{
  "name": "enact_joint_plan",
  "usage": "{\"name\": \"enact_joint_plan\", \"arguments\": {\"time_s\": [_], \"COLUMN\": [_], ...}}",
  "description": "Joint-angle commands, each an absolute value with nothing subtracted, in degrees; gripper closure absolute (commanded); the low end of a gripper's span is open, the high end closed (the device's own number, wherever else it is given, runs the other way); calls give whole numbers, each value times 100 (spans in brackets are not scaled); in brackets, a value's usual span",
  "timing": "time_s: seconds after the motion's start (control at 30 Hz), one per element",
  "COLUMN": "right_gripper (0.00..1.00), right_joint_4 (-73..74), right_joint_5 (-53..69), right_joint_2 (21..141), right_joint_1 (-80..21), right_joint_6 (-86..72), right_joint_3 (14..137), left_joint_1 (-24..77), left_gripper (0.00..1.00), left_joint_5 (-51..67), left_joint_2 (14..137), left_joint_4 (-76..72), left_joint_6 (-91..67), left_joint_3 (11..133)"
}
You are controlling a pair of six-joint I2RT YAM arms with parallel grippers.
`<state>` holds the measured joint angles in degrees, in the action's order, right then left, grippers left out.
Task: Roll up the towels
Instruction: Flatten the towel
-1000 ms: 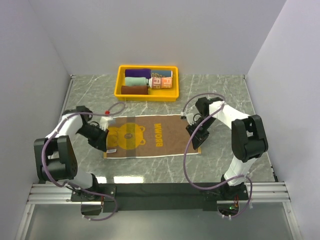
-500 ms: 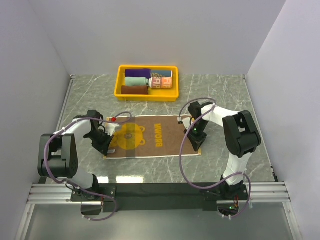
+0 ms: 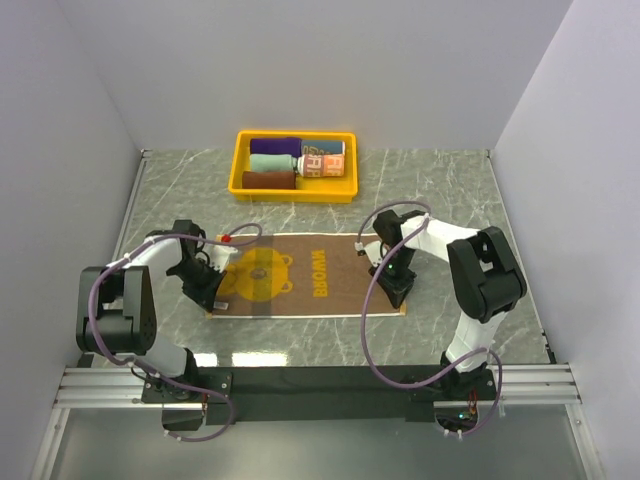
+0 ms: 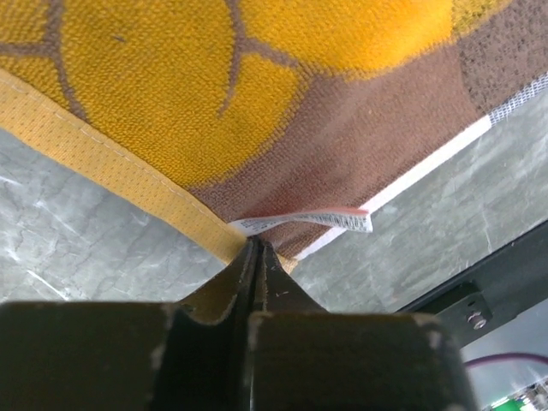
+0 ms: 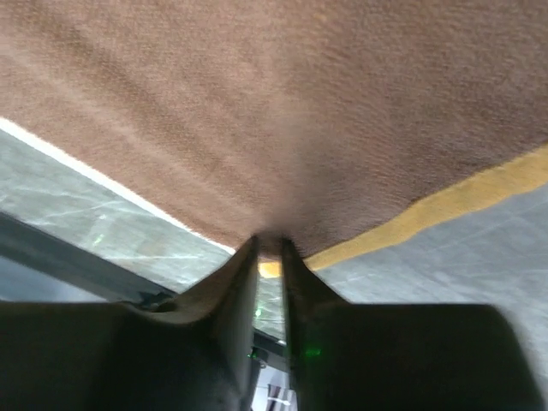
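A brown towel (image 3: 320,285) with a yellow bear and yellow border lies spread flat on the marble table. My left gripper (image 3: 214,298) is at its near left corner. In the left wrist view the jaws (image 4: 257,244) are shut on the yellow border, beside a white label (image 4: 308,221). My right gripper (image 3: 393,292) is at the near right corner. There its narrow jaws (image 5: 270,244) pinch the bunched brown towel (image 5: 300,111). Other towels lie rolled in the tray: purple (image 3: 275,146), mint (image 3: 272,161), maroon (image 3: 268,179) and a lettered one (image 3: 322,160).
The yellow plastic tray (image 3: 238,165) sits at the back of the table, beyond the spread towel. Grey walls close in the left and right sides. The arms' black base rail (image 3: 320,380) runs along the near edge.
Both arms have drawn in to the towel's near corners and their jaws have closed on it. The towel's right end has shifted slightly toward the near edge.
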<state>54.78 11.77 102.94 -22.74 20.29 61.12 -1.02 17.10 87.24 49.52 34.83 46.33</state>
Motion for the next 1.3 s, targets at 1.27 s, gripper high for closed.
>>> {"name": "enact_joint_plan", "arguments": {"time_s": [1.27], "right_gripper": [35], "right_joint_4": [5712], "right_joint_5": [1925], "right_joint_2": [11398], "right_joint_1": [-431], "right_joint_6": [2549], "right_joint_3": [9553], "left_joint_1": [-1459], "left_gripper": [62], "left_joint_5": [3586], "left_joint_2": [10871], "left_joint_4": [3876], "left_joint_6": [1520], "left_joint_3": [7946]}}
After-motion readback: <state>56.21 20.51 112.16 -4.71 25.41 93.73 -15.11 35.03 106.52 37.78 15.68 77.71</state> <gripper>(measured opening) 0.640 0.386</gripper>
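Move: My left fingertips, nearly shut, are on the towel's near-left corner, which lies about 2 cm back of the hand point. The far-left corner is some 20 cm ahead and 2 cm to the right; the white label is 3 cm right, the bear print 9 cm ahead and 12 cm right. My right fingertips are on the near-right corner; from them the far-right corner lies about 18 cm ahead and 3 cm left, the BROWN lettering 8 cm ahead and 20 cm left. I lift both hands off the near corners and sweep them forward together along the towel's short edges towards its far corners, about 20 cm, arching to some 10 cm up before starting to sink. My fingers open on the way, the right wider, and tip forward by about 20 degrees; my left hand also drifts out left and turns counter-clockwise, my right edges outward. ##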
